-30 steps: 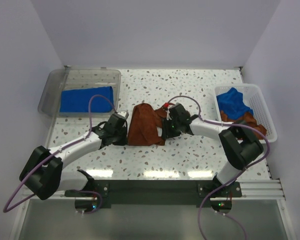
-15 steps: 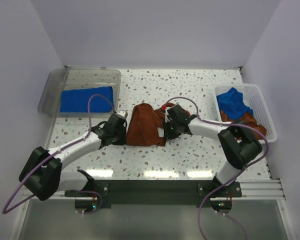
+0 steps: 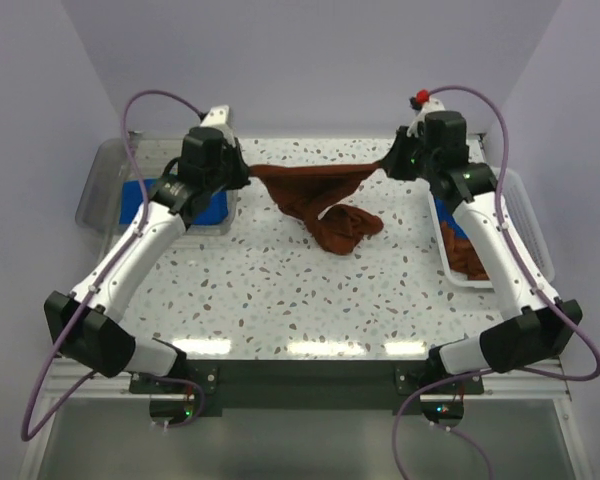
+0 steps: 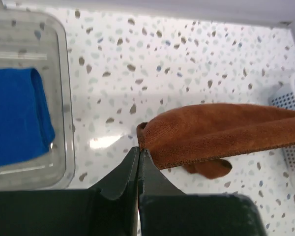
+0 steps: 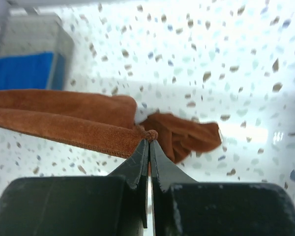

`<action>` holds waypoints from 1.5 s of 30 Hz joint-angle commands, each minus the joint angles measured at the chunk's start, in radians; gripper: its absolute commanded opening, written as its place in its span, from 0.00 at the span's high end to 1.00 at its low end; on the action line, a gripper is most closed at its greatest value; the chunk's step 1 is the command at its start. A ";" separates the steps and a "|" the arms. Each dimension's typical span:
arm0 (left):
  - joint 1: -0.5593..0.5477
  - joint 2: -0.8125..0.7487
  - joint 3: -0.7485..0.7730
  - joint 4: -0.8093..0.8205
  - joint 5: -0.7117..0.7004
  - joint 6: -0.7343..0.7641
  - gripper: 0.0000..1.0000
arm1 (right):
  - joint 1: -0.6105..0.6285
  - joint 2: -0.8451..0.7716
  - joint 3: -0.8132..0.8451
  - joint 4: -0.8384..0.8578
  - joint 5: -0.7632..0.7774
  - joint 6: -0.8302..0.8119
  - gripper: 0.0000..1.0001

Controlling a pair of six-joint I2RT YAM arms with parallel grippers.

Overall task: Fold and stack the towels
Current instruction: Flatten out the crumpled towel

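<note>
A rust-brown towel point(image 3: 320, 195) hangs stretched between both grippers above the back of the table, its lower part bunched on the tabletop point(image 3: 345, 230). My left gripper point(image 3: 248, 170) is shut on the towel's left corner point(image 4: 143, 129). My right gripper point(image 3: 388, 166) is shut on its right corner point(image 5: 151, 134). The towel's edge point(image 4: 221, 132) runs taut from one corner to the other. A folded blue towel point(image 3: 135, 200) lies in the clear tray point(image 3: 105, 170) at the left. More towels, brown point(image 3: 470, 262) and blue point(image 3: 446, 210), lie in the white mesh basket point(image 3: 535, 225) at the right, mostly behind my right arm.
The speckled tabletop point(image 3: 280, 290) ends at a metal rail point(image 3: 300, 375) along the near edge. White walls close in the back and both sides. The tray stands at the back left and the basket at the back right.
Both arms have risen from low over the table and spread apart toward the back, lifting the brown towel by two corners. The right gripper shut on its corner during this time.
</note>
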 commanded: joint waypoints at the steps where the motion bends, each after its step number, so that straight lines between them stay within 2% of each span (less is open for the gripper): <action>1: 0.027 0.071 0.254 -0.005 0.066 0.058 1.00 | -0.030 -0.001 0.152 -0.080 -0.002 0.031 1.00; 3: 0.027 0.106 0.403 -0.030 0.096 0.071 1.00 | -0.050 -0.002 0.270 -0.094 0.007 0.025 1.00; 8: 0.027 0.067 0.581 -0.013 0.193 0.079 1.00 | -0.053 -0.063 0.464 -0.102 0.052 -0.034 1.00; 11: 0.024 -0.004 0.627 0.005 0.250 0.088 1.00 | -0.053 -0.138 0.502 -0.097 0.063 -0.080 1.00; 14: 0.021 -0.060 0.653 0.012 0.291 0.097 1.00 | -0.053 -0.208 0.470 -0.053 0.069 -0.102 1.00; 17: 0.021 -0.064 0.692 -0.011 0.273 0.101 1.00 | -0.052 -0.203 0.505 -0.079 0.055 -0.110 1.00; 21: 0.022 0.007 0.810 -0.093 0.258 0.107 1.00 | -0.053 -0.130 0.561 -0.100 0.031 -0.081 1.00; 28: 0.022 0.111 0.854 -0.114 0.213 0.137 1.00 | -0.052 -0.004 0.649 -0.097 0.005 -0.068 1.00; 33: 0.022 0.110 0.856 -0.116 0.207 0.156 1.00 | -0.053 -0.053 0.594 -0.056 -0.026 -0.097 1.00; 38: 0.022 0.015 0.841 -0.107 0.241 0.185 1.00 | -0.053 -0.143 0.572 -0.065 -0.046 -0.148 1.00; 42: 0.022 -0.116 0.727 -0.007 0.317 0.214 1.00 | -0.053 -0.260 0.549 -0.080 -0.046 -0.169 1.00; 45: 0.022 -0.179 0.729 -0.012 0.356 0.242 1.00 | -0.053 -0.335 0.542 -0.084 -0.063 -0.183 1.00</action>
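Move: Each hand already pinches a corner of the brown towel; its crumpled bulk lies about 18 cm to the left hand's right, 4 cm back and 24 cm below. From the right hand the bulk is some 8 cm left, 6 cm back and 27 cm down. The folded blue towel lies 17 cm left of the left hand, level with it and 24 cm down; the white basket is about 26 cm right of the right hand, 6 cm back, 25 cm below. Still pinching the brown towel, both hands whip up about 30 cm, dip briefly, then rise again drawing back. ##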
